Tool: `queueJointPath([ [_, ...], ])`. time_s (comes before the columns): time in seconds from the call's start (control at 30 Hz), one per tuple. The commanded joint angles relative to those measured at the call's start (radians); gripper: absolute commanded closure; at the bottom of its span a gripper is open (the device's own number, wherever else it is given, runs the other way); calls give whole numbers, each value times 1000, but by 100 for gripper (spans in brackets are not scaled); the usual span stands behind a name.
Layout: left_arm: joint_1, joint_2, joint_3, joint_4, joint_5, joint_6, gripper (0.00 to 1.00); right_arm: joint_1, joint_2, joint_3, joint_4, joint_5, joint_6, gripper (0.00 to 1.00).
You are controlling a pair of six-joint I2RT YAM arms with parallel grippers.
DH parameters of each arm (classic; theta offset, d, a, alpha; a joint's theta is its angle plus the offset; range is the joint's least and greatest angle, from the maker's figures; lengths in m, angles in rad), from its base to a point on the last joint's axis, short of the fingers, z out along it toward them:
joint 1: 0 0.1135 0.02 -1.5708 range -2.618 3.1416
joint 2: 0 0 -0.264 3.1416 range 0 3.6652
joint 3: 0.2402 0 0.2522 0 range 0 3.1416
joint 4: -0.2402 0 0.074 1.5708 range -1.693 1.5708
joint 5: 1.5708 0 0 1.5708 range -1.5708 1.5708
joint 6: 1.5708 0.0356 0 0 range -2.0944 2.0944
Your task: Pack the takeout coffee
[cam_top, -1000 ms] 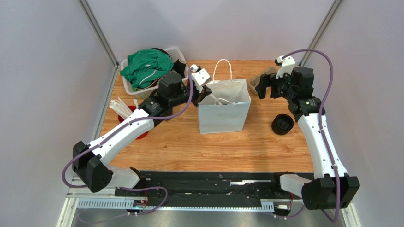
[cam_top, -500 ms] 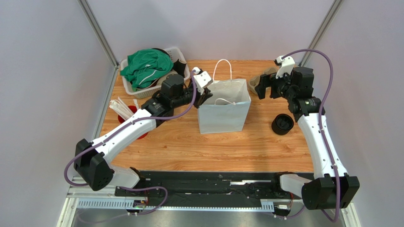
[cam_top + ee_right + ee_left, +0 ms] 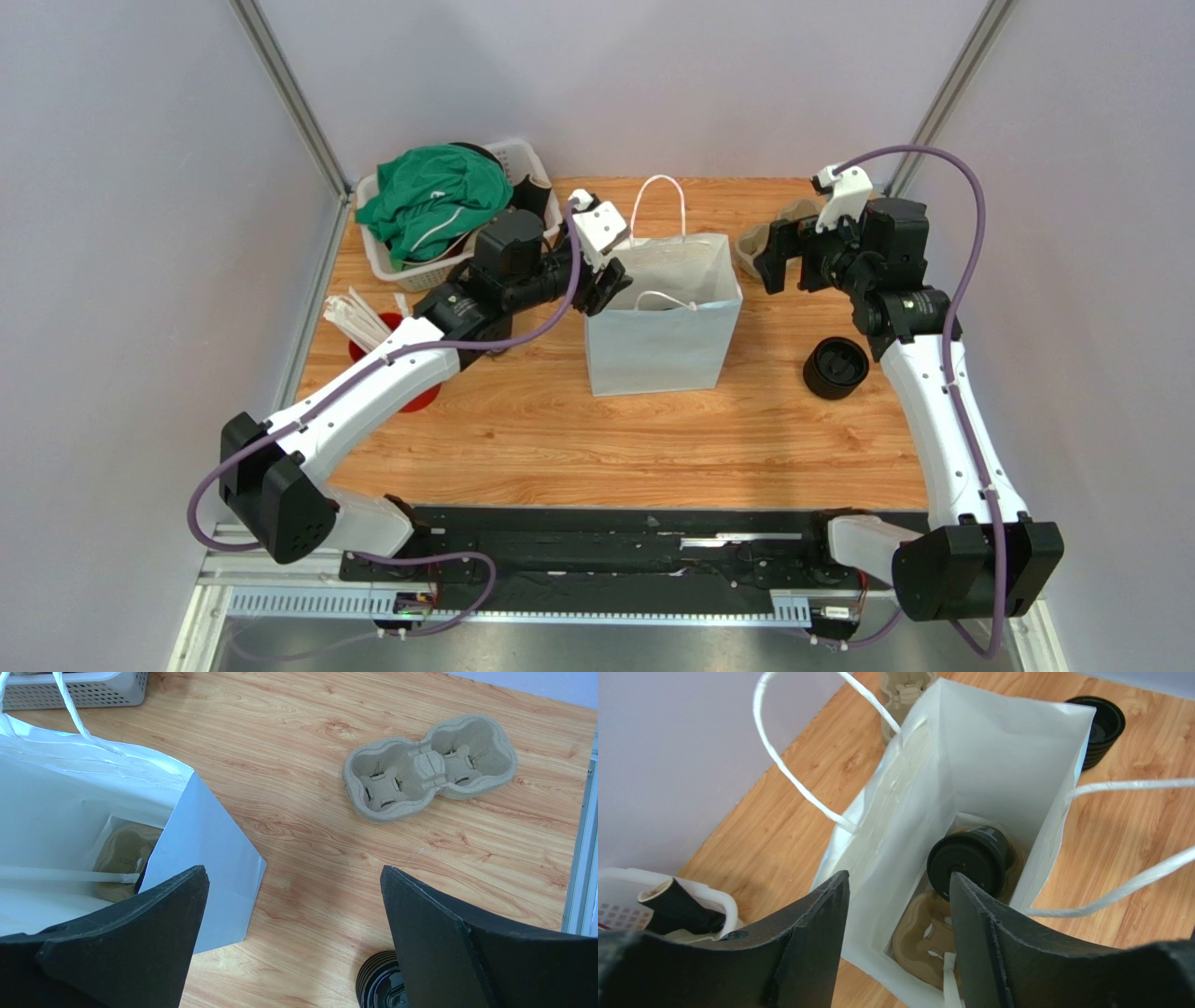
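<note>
The takeout coffee (image 3: pixel 969 861), a black cup with a black lid, stands inside the white paper bag (image 3: pixel 1011 756) on a brown cup carrier (image 3: pixel 927 941) at the bag's bottom. My left gripper (image 3: pixel 896 889) hovers open over the bag's left rim, gripping nothing; the cup stands free below its right finger. In the top view the left gripper (image 3: pixel 606 280) is at the upper left corner of the bag (image 3: pixel 662 336). My right gripper (image 3: pixel 788 256) hangs wide open and empty to the right of the bag, above bare wood (image 3: pixel 295 903).
A second cardboard cup carrier (image 3: pixel 429 766) lies at the back right. A squat black round piece (image 3: pixel 838 367) sits right of the bag. A white basket (image 3: pixel 400 259) with green cloth stands back left. A red cup with white straws (image 3: pixel 368 325) sits beside the left arm.
The left gripper's jaws have spread apart over the bag's left rim, and the wrist has shifted slightly. The right arm has not moved.
</note>
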Motion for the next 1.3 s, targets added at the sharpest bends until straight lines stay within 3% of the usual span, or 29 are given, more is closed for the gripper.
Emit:
queueJointPath([
  [0.0,1,-35,92,-31,-46,38,32,-6,-18,4,17,-17,8,1],
  [0.13,35,-60,118,-62,-66,38,26,-5,-20,4,15,-31,11,1],
  [0.23,67,-86,132,-80,-103,37,8,-5,-17,4,17,-37,15,1],
  [0.27,76,-94,137,-86,-112,35,6,-3,-14,4,17,-39,18,1],
  [0.57,203,-193,125,-119,-201,-40,5,-6,-56,-9,44,-34,37,1],
  [0.8,372,-275,125,-201,-128,-147,4,-6,-132,-3,67,26,55,1],
  [1.0,559,-354,63,-206,-93,-112,4,0,-257,-45,155,115,75,1],
  [1.1,598,-404,-12,-159,-164,-35,4,9,-334,-61,211,145,84,1],
  [1.27,609,-404,12,-293,-244,-32,3,35,-342,42,118,210,109,1],
])
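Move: The open paper bag's middle is about 7 cm right of the left hand, 3 cm ahead and 15 cm below; from the right hand it lies some 16 cm left, 1 cm back and 14 cm down. From the left hand, the black cup is 18 cm left and 5 cm ahead, the red straw cup 30 cm left and 3 cm back, both over 20 cm down. The empty drink carrier stands 16 cm ahead, 4 cm right of the right hand. Up first, then in a long sweep left, the left hand leaves the bag, travelling nearly 30 cm sideways and ending about 9 cm higher, past the black cup towards the side where the red straw cup stands. It swings some 45 degrees counter-clockwise as the already parted fingers open fully. Later the empty right hand, still wide open, rises and draws back, tipping its fingers upward. ##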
